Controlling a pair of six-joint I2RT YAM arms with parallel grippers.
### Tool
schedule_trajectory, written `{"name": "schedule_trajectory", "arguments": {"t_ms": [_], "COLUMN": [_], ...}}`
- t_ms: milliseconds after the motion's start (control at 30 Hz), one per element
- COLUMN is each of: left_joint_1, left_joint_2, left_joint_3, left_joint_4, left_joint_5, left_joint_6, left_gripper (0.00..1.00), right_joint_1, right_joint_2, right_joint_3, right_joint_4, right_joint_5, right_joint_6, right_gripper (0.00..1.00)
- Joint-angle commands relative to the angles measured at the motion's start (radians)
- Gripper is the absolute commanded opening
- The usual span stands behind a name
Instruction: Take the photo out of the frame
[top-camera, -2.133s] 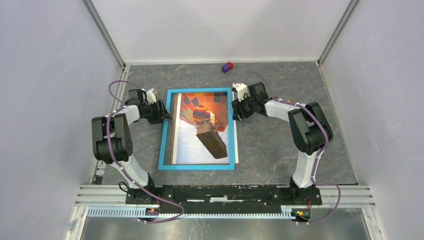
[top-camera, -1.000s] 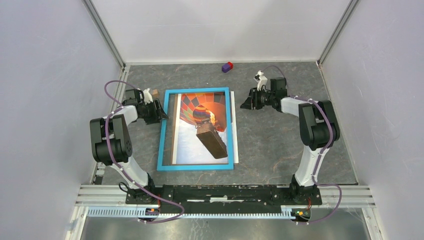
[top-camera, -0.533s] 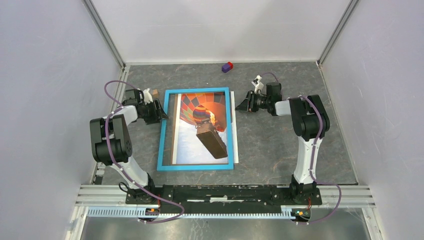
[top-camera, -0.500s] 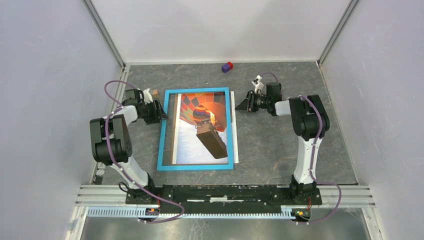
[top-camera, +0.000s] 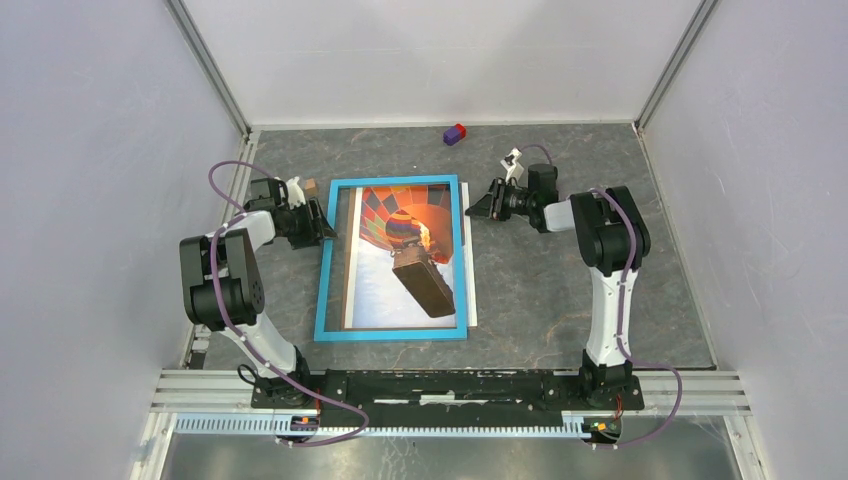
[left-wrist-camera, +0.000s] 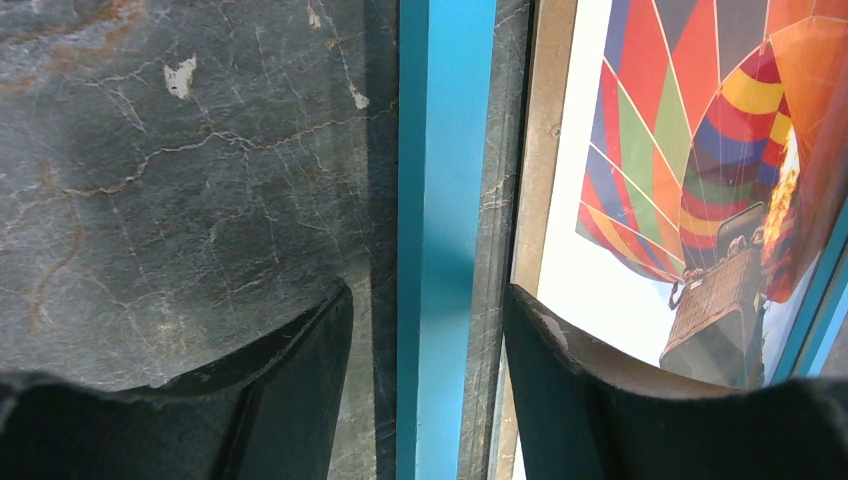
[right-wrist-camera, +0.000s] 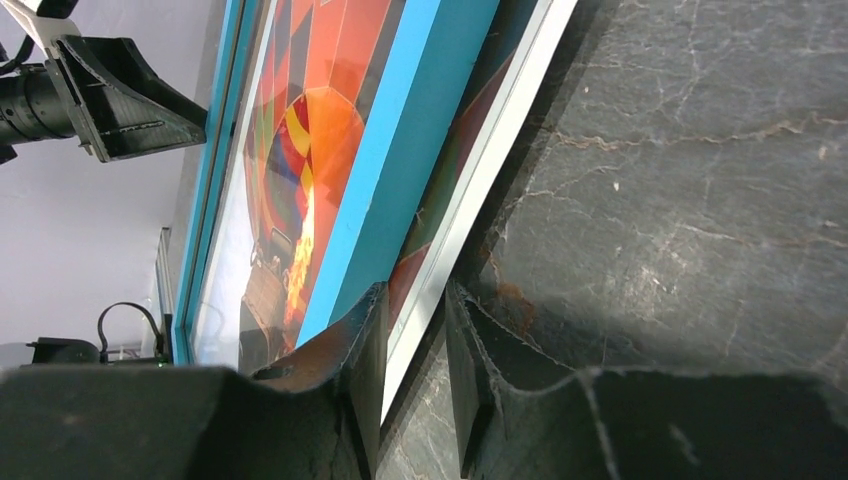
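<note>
The frame lies flat mid-table, blue border up. Inside it the balloon photo sits shifted right, its white edge poking out past the right bar. My left gripper is open at the upper left bar. In the left wrist view its fingers straddle the blue bar of the frame with a gap on each side, the photo just beyond. My right gripper is low at the upper right edge. There its narrow jaws stand either side of the photo's white edge, beside the frame's bar, a gap still showing.
A small purple and red block lies near the back wall. A small brown block sits just behind my left gripper. White walls enclose the table on three sides. The metal rail with the arm bases runs along the near edge.
My right gripper is back at the frame's upper right edge and its jaws have narrowed round the photo's edge. The left arm, frame and photo have stayed put.
</note>
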Motion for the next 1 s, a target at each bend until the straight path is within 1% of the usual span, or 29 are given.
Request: {"name": "schedule_trajectory", "arguments": {"t_ms": [0, 167, 300, 367, 433, 633, 800, 967], "left_joint_1": [0.008, 0.008, 0.009, 0.008, 0.007, 0.009, 0.012, 0.012], "left_joint_2": [0.023, 0.026, 0.030, 0.032, 0.033, 0.034, 0.035, 0.040], "left_joint_3": [-0.022, -0.020, -0.019, -0.019, -0.019, -0.017, -0.019, -0.018], "left_joint_4": [-0.031, -0.031, -0.031, -0.031, -0.031, -0.033, -0.032, -0.030], "left_joint_5": [-0.031, -0.031, -0.033, -0.033, -0.034, -0.039, -0.045, -0.047], "left_joint_6": [0.015, 0.016, 0.016, 0.016, 0.016, 0.015, 0.015, 0.013], "left_gripper": [0.64, 0.64, 0.64, 0.64, 0.64, 0.64, 0.64, 0.64], "right_joint_1": [0.012, 0.015, 0.015, 0.016, 0.014, 0.010, -0.004, -0.012], "right_joint_2": [0.048, 0.063, 0.070, 0.069, 0.062, -0.011, -0.092, -0.130], "right_joint_3": [0.028, 0.018, 0.017, 0.017, 0.017, -0.009, -0.017, -0.011], "right_joint_4": [0.032, 0.096, 0.105, 0.106, 0.106, 0.105, 0.024, -0.018], "right_joint_5": [0.041, 0.025, 0.025, 0.024, 0.022, 0.042, 0.112, 0.137], "right_joint_6": [0.032, 0.090, 0.098, 0.098, 0.097, 0.073, -0.029, -0.071], "right_gripper": [0.33, 0.31, 0.24, 0.14, 0.01, 0.00, 0.00, 0.00]}}
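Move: The photo's overhanging right edge already sits between the right hand's open fingers; the photo's middle is about 14 cm to that hand's left and 11 cm back, roughly 1 cm lower. At much the same height, the frame's right rail has its middle some 2 cm left and 11 cm back. The purple-red block stands about 22 cm ahead and 3 cm left. From the left hand, the photo's middle is about 20 cm right and 5 cm back. The right fingers shut on the photo's free edge and pinch it, easing about half a centimetre down and slightly left and forward as they close. Keeping hold, the right hand then draws it right, away from the frame's right rail, and up, each by about 1.5 cm, and turns a few degrees clockwise. ##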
